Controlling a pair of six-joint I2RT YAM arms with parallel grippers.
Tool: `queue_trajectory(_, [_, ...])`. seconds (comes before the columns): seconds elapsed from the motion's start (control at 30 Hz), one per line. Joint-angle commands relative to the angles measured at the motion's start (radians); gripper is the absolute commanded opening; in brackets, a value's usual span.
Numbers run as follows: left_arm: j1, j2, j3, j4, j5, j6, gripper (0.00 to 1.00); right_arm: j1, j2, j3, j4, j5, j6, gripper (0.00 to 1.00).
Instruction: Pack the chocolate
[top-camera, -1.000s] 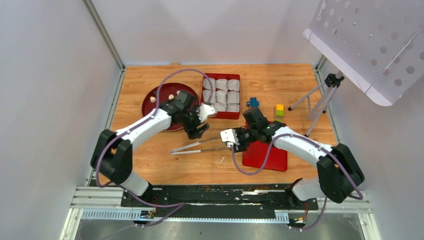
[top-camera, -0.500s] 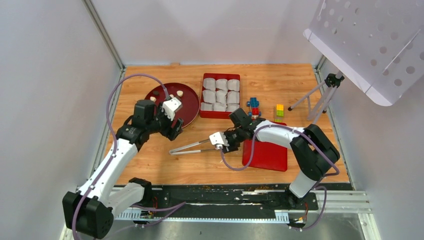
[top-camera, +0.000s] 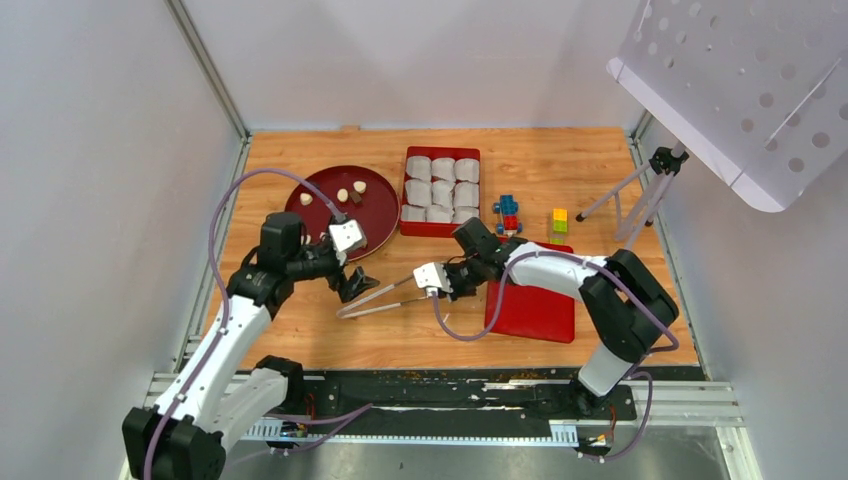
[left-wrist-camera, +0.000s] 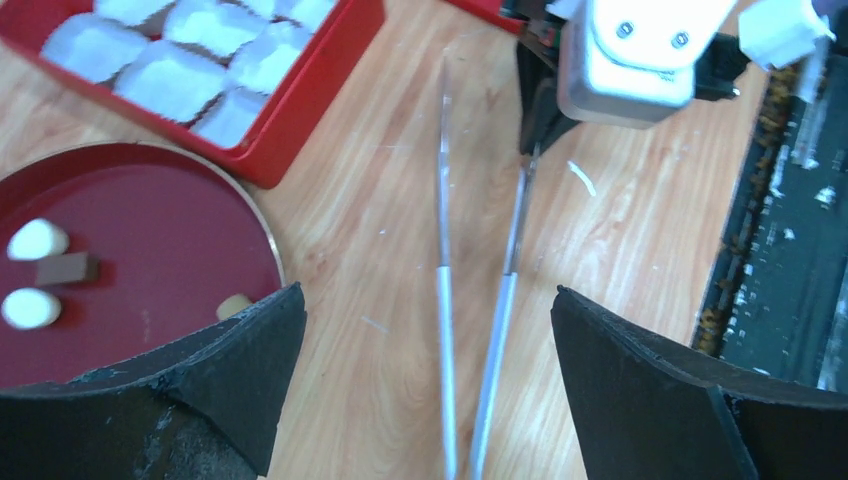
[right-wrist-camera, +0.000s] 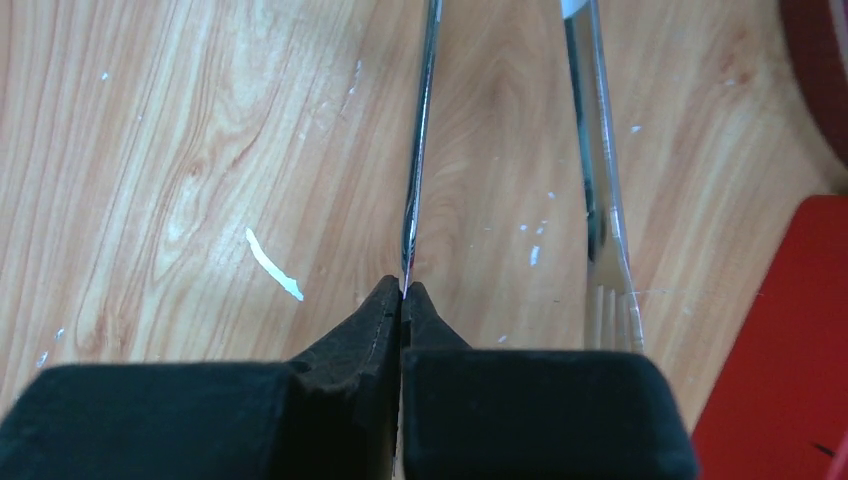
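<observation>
Several chocolate pieces, pale and dark brown, lie on a dark red round plate. Metal tongs lie on the wood in front of the plate. My left gripper hangs wide open over the tongs' joined end, with both tong arms between its fingers and untouched. My right gripper is shut on one arm of the tongs near its free tip. The other tong arm lies free beside it.
A red box lined with white paper cups stands behind the tongs, right of the plate. A flat red lid lies under my right forearm. Coloured toy blocks and a tripod are at the back right.
My left arm has drawn up and back over the tongs' joined end and its jaws have spread wide. My right gripper has closed on one tong arm.
</observation>
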Motion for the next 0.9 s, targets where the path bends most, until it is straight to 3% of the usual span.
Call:
queue_trajectory(0.0, [-0.007, 0.113, 0.12, -0.121, 0.146, 0.154, 1.0, -0.011, -0.097, 0.033, 0.051, -0.048, 0.088, 0.0])
queue_trajectory(0.1, [-0.017, 0.192, 0.197, -0.219, 0.169, 0.222, 1.0, -0.019, -0.132, 0.045, 0.056, -0.068, 0.163, 0.0])
queue_trajectory(0.43, [-0.088, 0.313, 0.313, -0.322, 0.183, 0.394, 1.0, -0.043, -0.212, 0.095, 0.149, -0.102, 0.472, 0.0])
queue_trajectory(0.73, [-0.094, 0.345, 0.323, -0.121, 0.177, 0.28, 0.98, -0.063, -0.245, 0.098, 0.162, -0.128, 0.516, 0.0])
queue_trajectory(0.87, [-0.101, 0.381, 0.381, -0.139, 0.168, 0.289, 1.0, -0.066, -0.252, 0.091, 0.169, -0.128, 0.512, 0.0])
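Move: The right hand is already shut on the tip end of the tongs' near leg. The tongs' handle middle lies about 16 cm to its left and 1 cm back. From the open left hand that handle is roughly 2 cm to the right, 1 cm back and 16 cm below. From the left hand, the pan of chocolates is some 19 cm ahead and 3 cm left, the red box about 23 cm ahead and 17 cm right. Upward goes the right hand, about 11 cm with a slight drift forward and left, keeping its pinch on the tongs' near leg while turning nearly 20 degrees clockwise and tilting so the handle end rises and swings forward. The left hand slides some 5 cm right, over and towards the rising handle, turning about 20 degrees clockwise, fingers staying wide open. ##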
